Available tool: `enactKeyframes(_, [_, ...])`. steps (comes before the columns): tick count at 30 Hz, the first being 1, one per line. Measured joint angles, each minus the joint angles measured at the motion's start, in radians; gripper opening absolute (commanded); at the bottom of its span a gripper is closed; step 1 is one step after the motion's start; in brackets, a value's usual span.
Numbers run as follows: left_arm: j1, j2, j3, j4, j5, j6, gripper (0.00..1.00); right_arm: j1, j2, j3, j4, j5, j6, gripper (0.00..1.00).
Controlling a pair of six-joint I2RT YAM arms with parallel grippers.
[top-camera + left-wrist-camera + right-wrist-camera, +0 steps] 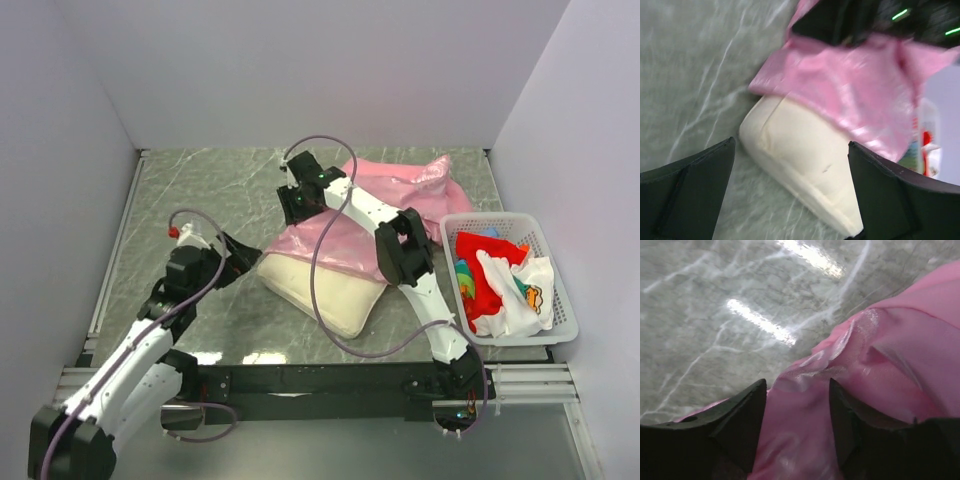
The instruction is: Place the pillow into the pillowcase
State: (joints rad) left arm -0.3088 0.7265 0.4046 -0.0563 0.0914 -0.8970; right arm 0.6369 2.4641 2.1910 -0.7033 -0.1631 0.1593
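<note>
The cream pillow (pixel 322 288) lies on the table in front of the arms, its far part covered by the pink pillowcase (pixel 400 188). In the left wrist view the pillow's (pixel 800 165) corner sits between my open fingers, under the pillowcase (pixel 850 85). My left gripper (pixel 236 256) (pixel 791 145) is open and empty at the pillow's left corner. My right gripper (pixel 297 203) (pixel 797 407) is opening at the pillowcase's (pixel 880 365) left edge, with pink fabric filling the gap between its fingers and lying over the pillow.
A white basket (pixel 560 300) at the right holds a red cloth (pixel 487 250) and a white printed cloth (pixel 522 290). White walls enclose the green marble table (pixel 200 190) on three sides. The right arm reaches across above the pillow.
</note>
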Motion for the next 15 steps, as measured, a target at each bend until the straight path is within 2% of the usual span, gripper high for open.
enactKeyframes(1, [-0.019,0.027,0.0,-0.011,-0.008,-0.012,0.99,0.001,-0.01,0.0,0.001,0.001,0.005,0.73])
enactKeyframes(3, [-0.082,0.08,0.0,-0.047,-0.03,-0.052,0.99,0.005,-0.034,-0.007,0.003,0.01,0.007,0.81])
enactKeyframes(7, [-0.252,0.117,0.002,-0.08,-0.054,-0.163,0.99,0.006,-0.111,-0.025,0.002,0.047,0.009,0.91])
enactKeyframes(10, [-0.302,0.143,0.013,-0.06,-0.062,-0.233,0.99,0.006,-0.191,-0.026,0.007,0.08,0.012,0.96])
enactKeyframes(15, [-0.385,0.286,0.055,-0.027,-0.114,-0.331,0.97,0.006,-0.354,-0.031,0.031,0.159,0.022,1.0])
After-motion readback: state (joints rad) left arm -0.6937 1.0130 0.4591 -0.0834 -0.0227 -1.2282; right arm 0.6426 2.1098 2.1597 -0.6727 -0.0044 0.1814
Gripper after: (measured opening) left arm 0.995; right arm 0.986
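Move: Beyond the left hand's open fingers and to their right, the pillow's bare end lies about 16 cm to the right, 4 cm nearer the base and roughly 11 cm lower. The edge of the pillowcase's mouth crosses it some 8 cm farther out than that bare end's middle. From the right hand, low at the pillowcase's far left border, the same bare end is about 21 cm back and 6 cm to the right, about level in height. Opening its half-parted fingers fully, the right hand comes free of the pillowcase and climbs steeply, nearly 20 cm and still speeding, with its fingertips swinging outward some 20 degrees. Meanwhile the left hand, fingers kept wide open, sweeps about 9 cm right while sinking and drawing back roughly 5 cm each, tipping down about 20 degrees towards the pillow's near left edge. ##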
